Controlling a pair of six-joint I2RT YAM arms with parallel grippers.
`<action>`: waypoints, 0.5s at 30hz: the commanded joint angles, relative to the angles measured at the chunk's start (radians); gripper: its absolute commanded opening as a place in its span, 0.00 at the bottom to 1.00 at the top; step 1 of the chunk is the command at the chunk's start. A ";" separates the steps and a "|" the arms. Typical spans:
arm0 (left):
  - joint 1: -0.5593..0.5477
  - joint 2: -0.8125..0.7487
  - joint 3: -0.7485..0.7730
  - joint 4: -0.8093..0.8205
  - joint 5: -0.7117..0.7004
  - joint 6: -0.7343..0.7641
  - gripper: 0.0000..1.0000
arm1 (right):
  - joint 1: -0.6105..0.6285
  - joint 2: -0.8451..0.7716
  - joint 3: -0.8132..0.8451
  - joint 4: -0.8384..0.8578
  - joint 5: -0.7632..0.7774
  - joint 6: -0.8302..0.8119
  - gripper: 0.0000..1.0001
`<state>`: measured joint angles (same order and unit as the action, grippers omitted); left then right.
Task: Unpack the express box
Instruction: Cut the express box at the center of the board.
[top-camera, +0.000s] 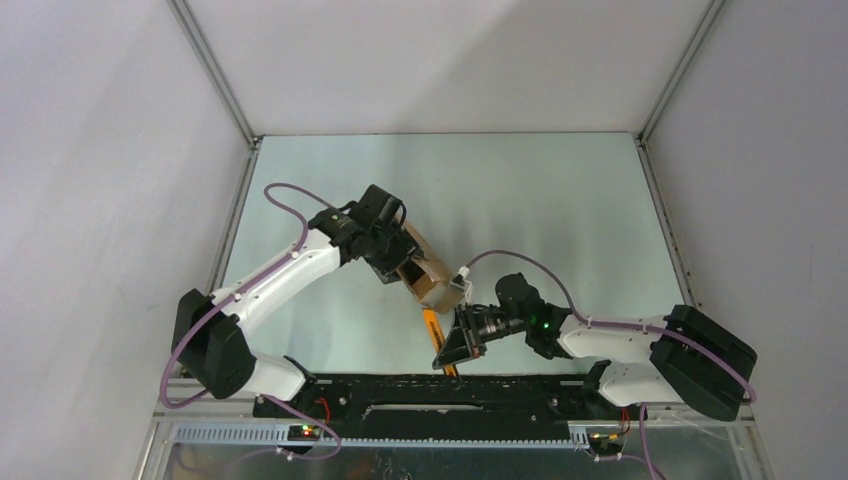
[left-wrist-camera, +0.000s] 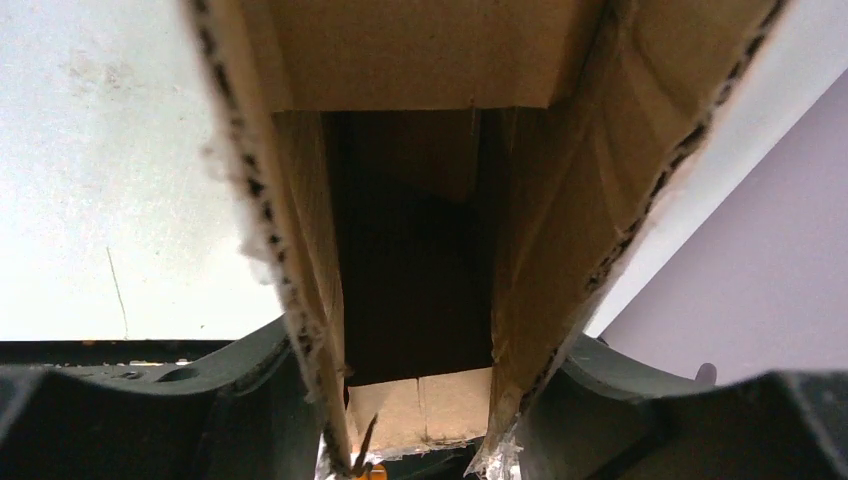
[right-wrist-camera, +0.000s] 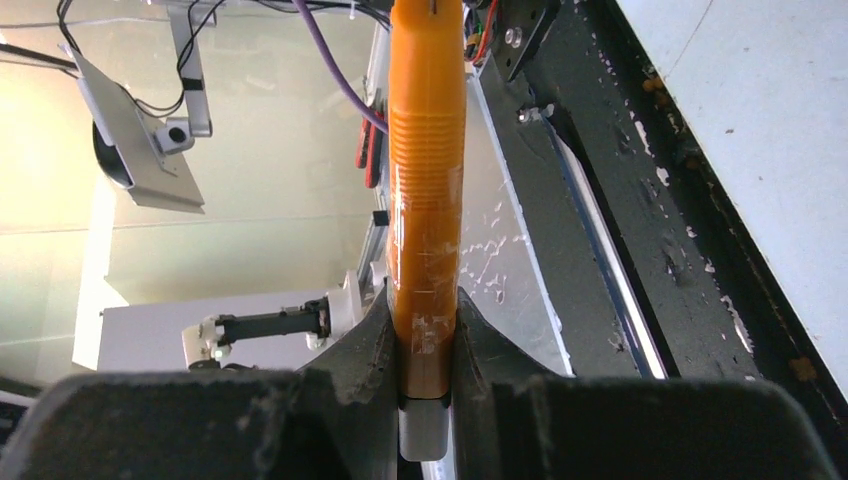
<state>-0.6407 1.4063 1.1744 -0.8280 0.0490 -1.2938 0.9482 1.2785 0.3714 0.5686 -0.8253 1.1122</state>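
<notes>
The express box (top-camera: 428, 276), a small brown cardboard parcel, is held off the table just left of centre. My left gripper (top-camera: 405, 266) is shut on it. The left wrist view looks straight into the box (left-wrist-camera: 590, 150): torn flaps spread apart, the inside dark, and a dark finger (left-wrist-camera: 240, 400) pressed against each side wall around the left gripper (left-wrist-camera: 420, 400). Just below and to the right of the box, my right gripper (top-camera: 456, 336) is shut on a slim orange utility knife (top-camera: 432, 322). In the right wrist view the knife (right-wrist-camera: 425, 150) runs up from the right gripper (right-wrist-camera: 428, 335).
The arms' black base rail (top-camera: 430, 392) runs along the near table edge. White enclosure walls with metal corner posts (top-camera: 215, 75) close in the left, back and right sides. A camera on a metal bracket (right-wrist-camera: 130, 140) shows beyond the knife.
</notes>
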 joint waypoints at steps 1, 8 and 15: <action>-0.002 -0.012 0.035 -0.017 0.006 0.000 0.39 | -0.032 -0.075 0.037 -0.049 0.019 -0.047 0.00; -0.002 -0.011 0.096 -0.033 -0.017 0.067 0.69 | -0.058 -0.231 0.048 -0.300 0.103 -0.152 0.00; 0.012 0.026 0.235 -0.083 -0.031 0.156 0.96 | -0.075 -0.428 0.099 -0.663 0.260 -0.259 0.00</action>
<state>-0.6376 1.4250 1.2976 -0.8909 0.0372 -1.2129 0.8867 0.9482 0.3916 0.1612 -0.6853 0.9493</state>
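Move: The express box stands open-side up between the left hand's spread fingers, its middle about 4 cm to that hand's right, level with it fore and aft, some 7 cm below. The orange cutter lies about 16 cm back and 6 cm to the right of the left hand, 2 cm lower. From the right hand, which holds the cutter, the box's middle is some 16 cm ahead, 4 cm left, 5 cm below. Left fingers open wide, rising about 3 cm off the box; right hand swings the held cutter 3 cm right. ##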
